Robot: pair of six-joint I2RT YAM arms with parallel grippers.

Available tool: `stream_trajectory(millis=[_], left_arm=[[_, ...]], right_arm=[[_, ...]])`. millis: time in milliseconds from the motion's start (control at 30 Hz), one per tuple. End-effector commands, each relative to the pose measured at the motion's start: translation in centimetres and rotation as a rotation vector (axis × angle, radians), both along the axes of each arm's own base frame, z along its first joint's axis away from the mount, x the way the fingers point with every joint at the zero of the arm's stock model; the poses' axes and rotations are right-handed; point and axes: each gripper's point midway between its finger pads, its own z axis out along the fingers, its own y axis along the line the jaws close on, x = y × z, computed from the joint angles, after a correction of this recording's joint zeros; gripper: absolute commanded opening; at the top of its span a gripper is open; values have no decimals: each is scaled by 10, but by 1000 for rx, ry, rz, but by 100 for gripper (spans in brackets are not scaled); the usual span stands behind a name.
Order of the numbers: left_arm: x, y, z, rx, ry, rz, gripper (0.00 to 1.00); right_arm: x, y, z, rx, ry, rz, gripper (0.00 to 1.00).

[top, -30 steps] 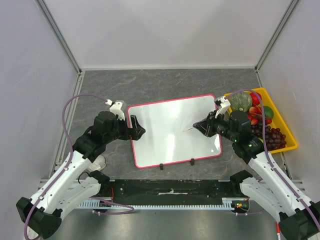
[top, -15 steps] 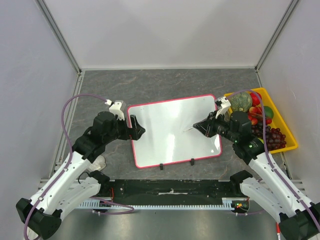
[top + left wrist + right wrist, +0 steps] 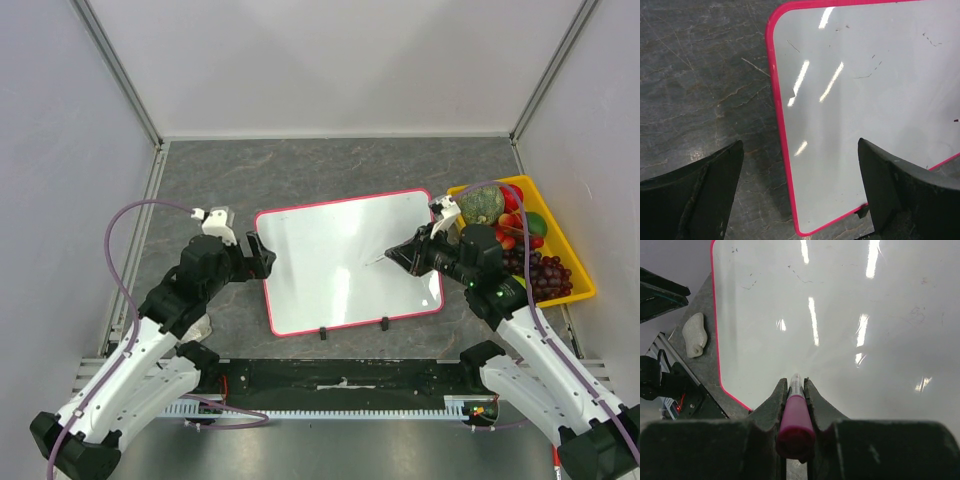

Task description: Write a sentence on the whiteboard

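The whiteboard (image 3: 330, 260) lies flat mid-table, white with a pink-red rim. No sentence is in view; the surface (image 3: 840, 305) shows only faint stray marks. My left gripper (image 3: 258, 254) hovers open at the board's left edge, and in the left wrist view its fingers straddle the rim near the board's corner (image 3: 800, 150) without touching the board (image 3: 865, 100). My right gripper (image 3: 400, 252) is over the board's right half, shut on a magenta marker (image 3: 796, 415). The marker's tip (image 3: 375, 260) points down at the white surface just ahead of the jaws (image 3: 796, 382).
A yellow tray (image 3: 578, 288) of fruit stands just right of the board, close behind my right wrist. Two black clips (image 3: 324, 333) sit on the board's near edge. A small white lump (image 3: 694, 335) lies on the grey table off the board's left side.
My left arm has drawn back to the left, its open gripper moving off the board's left edge. The right gripper and marker have stayed put.
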Motion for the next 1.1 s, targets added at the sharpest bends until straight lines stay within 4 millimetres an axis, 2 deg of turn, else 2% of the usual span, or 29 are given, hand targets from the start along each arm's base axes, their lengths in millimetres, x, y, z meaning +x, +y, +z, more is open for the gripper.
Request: stream_trajectory(millis=[0, 200, 433, 533, 700, 733, 933, 1067], left_arm=[[18, 4, 5, -4, -37, 62, 100], [36, -13, 4, -87, -25, -31, 100], [52, 2, -8, -211, 9, -46, 100], [52, 2, -11, -336, 16, -88, 100], [53, 5, -15, -424, 3, -117, 100], [56, 11, -16, -439, -1, -103, 100], [57, 5, -25, -489, 20, -139, 100], [56, 0, -22, -509, 13, -173, 100]], right_arm=[[3, 6, 14, 38, -58, 26, 0], [1, 7, 18, 46, -67, 39, 0], [-1, 6, 20, 43, -81, 40, 0], [1, 5, 21, 34, -83, 35, 0], [4, 5, 25, 38, -82, 27, 0], [4, 7, 26, 41, -81, 34, 0], [9, 9, 33, 47, -93, 36, 0], [12, 11, 33, 48, -92, 38, 0]])
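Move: The whiteboard's raised left edge runs beneath the left hand's open fingers, its middle some 10 cm below and roughly 2 cm ahead; its far left corner is about 13 cm ahead, 2 cm to the left and 9 cm down. The marker tip is about 21 cm to the right, 1 cm back and at much the same height. From the right hand, the middle of that edge lies roughly 29 cm to the left, 2 cm ahead and 13 cm below. Forward some 5 cm and down about 4, the left hand goes along and towards the far part of the whiteboard's left edge, rolling roughly 25 degrees so that its left side drops, with a brief sway left partway. Its fingers stay wide open, and contact with the edge can't be made out. The right hand keeps its grip on the marker, bobbing up about 1 cm and back down above the board. ##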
